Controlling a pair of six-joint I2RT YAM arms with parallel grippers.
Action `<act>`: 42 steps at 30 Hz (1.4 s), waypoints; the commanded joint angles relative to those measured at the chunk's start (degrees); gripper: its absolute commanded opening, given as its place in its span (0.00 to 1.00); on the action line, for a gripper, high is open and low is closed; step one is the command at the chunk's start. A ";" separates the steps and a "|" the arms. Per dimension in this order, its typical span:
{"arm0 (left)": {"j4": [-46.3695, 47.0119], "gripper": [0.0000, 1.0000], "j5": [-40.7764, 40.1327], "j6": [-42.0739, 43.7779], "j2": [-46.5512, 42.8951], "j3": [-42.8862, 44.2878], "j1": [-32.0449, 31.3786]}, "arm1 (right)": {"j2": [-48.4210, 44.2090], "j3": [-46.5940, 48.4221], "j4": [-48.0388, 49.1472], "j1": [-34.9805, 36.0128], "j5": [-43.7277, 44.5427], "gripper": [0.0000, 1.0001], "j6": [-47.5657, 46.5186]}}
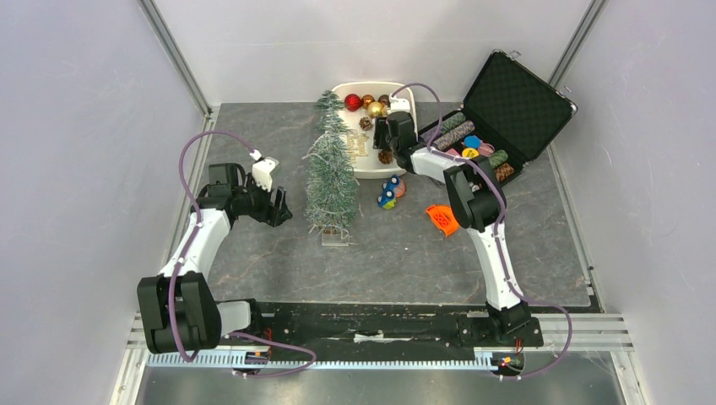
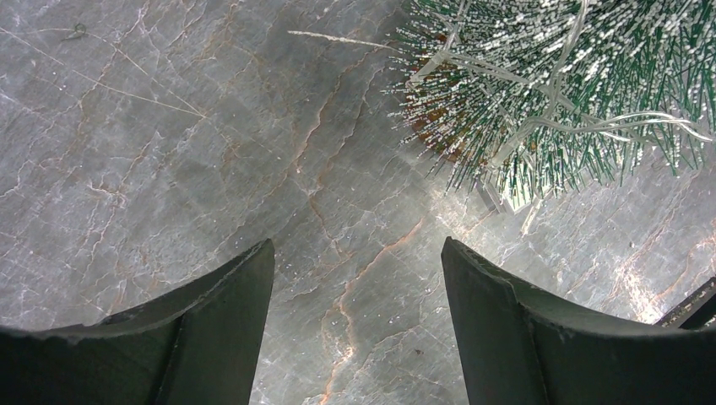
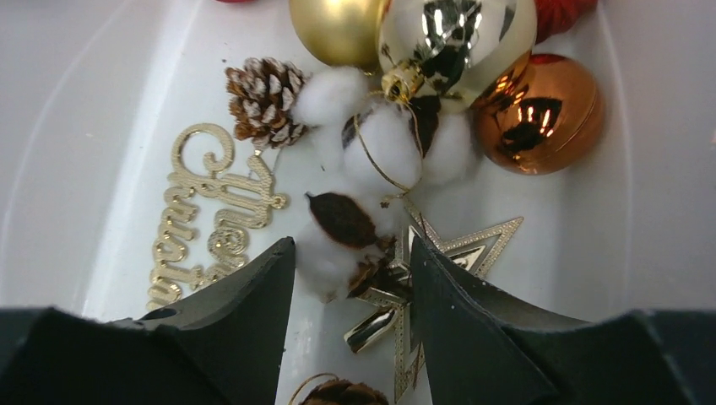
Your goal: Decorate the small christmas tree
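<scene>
The small christmas tree [image 1: 331, 169] stands upright on its clear base mid-table; its frosted lower branches [image 2: 549, 93] fill the upper right of the left wrist view. My left gripper [image 1: 279, 207] [image 2: 358, 245] hangs open just left of the tree's foot, with only bare table between its fingers. My right gripper [image 1: 382, 145] [image 3: 352, 245] is down in the white tray [image 1: 346, 91]. Its fingers are closing around the lower tuft of a cotton boll ornament [image 3: 371, 152], which lies over a gold star [image 3: 473, 245].
The tray also holds a frosted pine cone [image 3: 263, 97], gold lettering [image 3: 203, 211], a gold bauble [image 3: 338, 29], a mirror-gold one [image 3: 456, 42] and a copper one [image 3: 540, 114]. An open black case [image 1: 515, 97] sits back right. Colourful ornaments [image 1: 390, 192] and an orange piece [image 1: 442, 219] lie on the table.
</scene>
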 commanded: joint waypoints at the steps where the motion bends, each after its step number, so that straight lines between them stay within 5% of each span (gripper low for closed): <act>1: 1.51 0.79 1.90 -1.29 0.54 0.80 0.41 | 2.65 4.29 0.65 -0.24 -0.63 0.55 4.03; 6: 1.47 0.79 1.99 -1.37 0.45 0.76 0.41 | 3.74 5.09 0.53 -0.24 0.68 0.48 4.42; 11: 1.33 0.79 2.16 -1.36 0.60 0.85 0.39 | 2.21 3.77 1.34 -0.59 -0.59 0.17 4.18; 15: 1.24 0.79 2.17 -1.22 0.43 0.87 0.46 | -2.77 -1.90 4.88 -0.94 -1.66 0.01 3.05; 23: 0.75 0.79 2.61 -0.73 0.03 1.02 0.45 | -17.26 -13.39 11.20 -1.45 -9.20 0.00 -2.84; 33: -5.24 0.79 3.22 3.41 -1.38 4.80 0.53 | -37.38 -31.48 13.93 -2.25 -29.82 0.00 -13.71; 42: -22.19 0.78 9.31 11.75 -3.24 15.05 0.39 | -58.93 -48.92 13.48 -2.30 -45.86 0.00 -22.23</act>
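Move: The cotton sprig with the brown husk lies just off the right hand's parted fingertips, about 2 cm ahead and 2 cm lower. Counted from the sprig, the gold lettering is about 5 cm left and 2 cm back, the gold star some 4 cm right and 1 cm nearer, and a pine cone about 2 cm right and 6 cm nearer. From the left hand, the sprig is roughly 31 cm ahead, 23 cm right and 8 cm lower. The right fingers sink the last centimetre or so around the brown-husked cotton sprig and shut on it, pinching its thin stem end. The hand then draws back about 20 cm while rising as much, out over the tray's near rim, turning some 40 degrees counter-clockwise and tipping its fingertips up. Late on, the open left hand rises about 4 cm. ##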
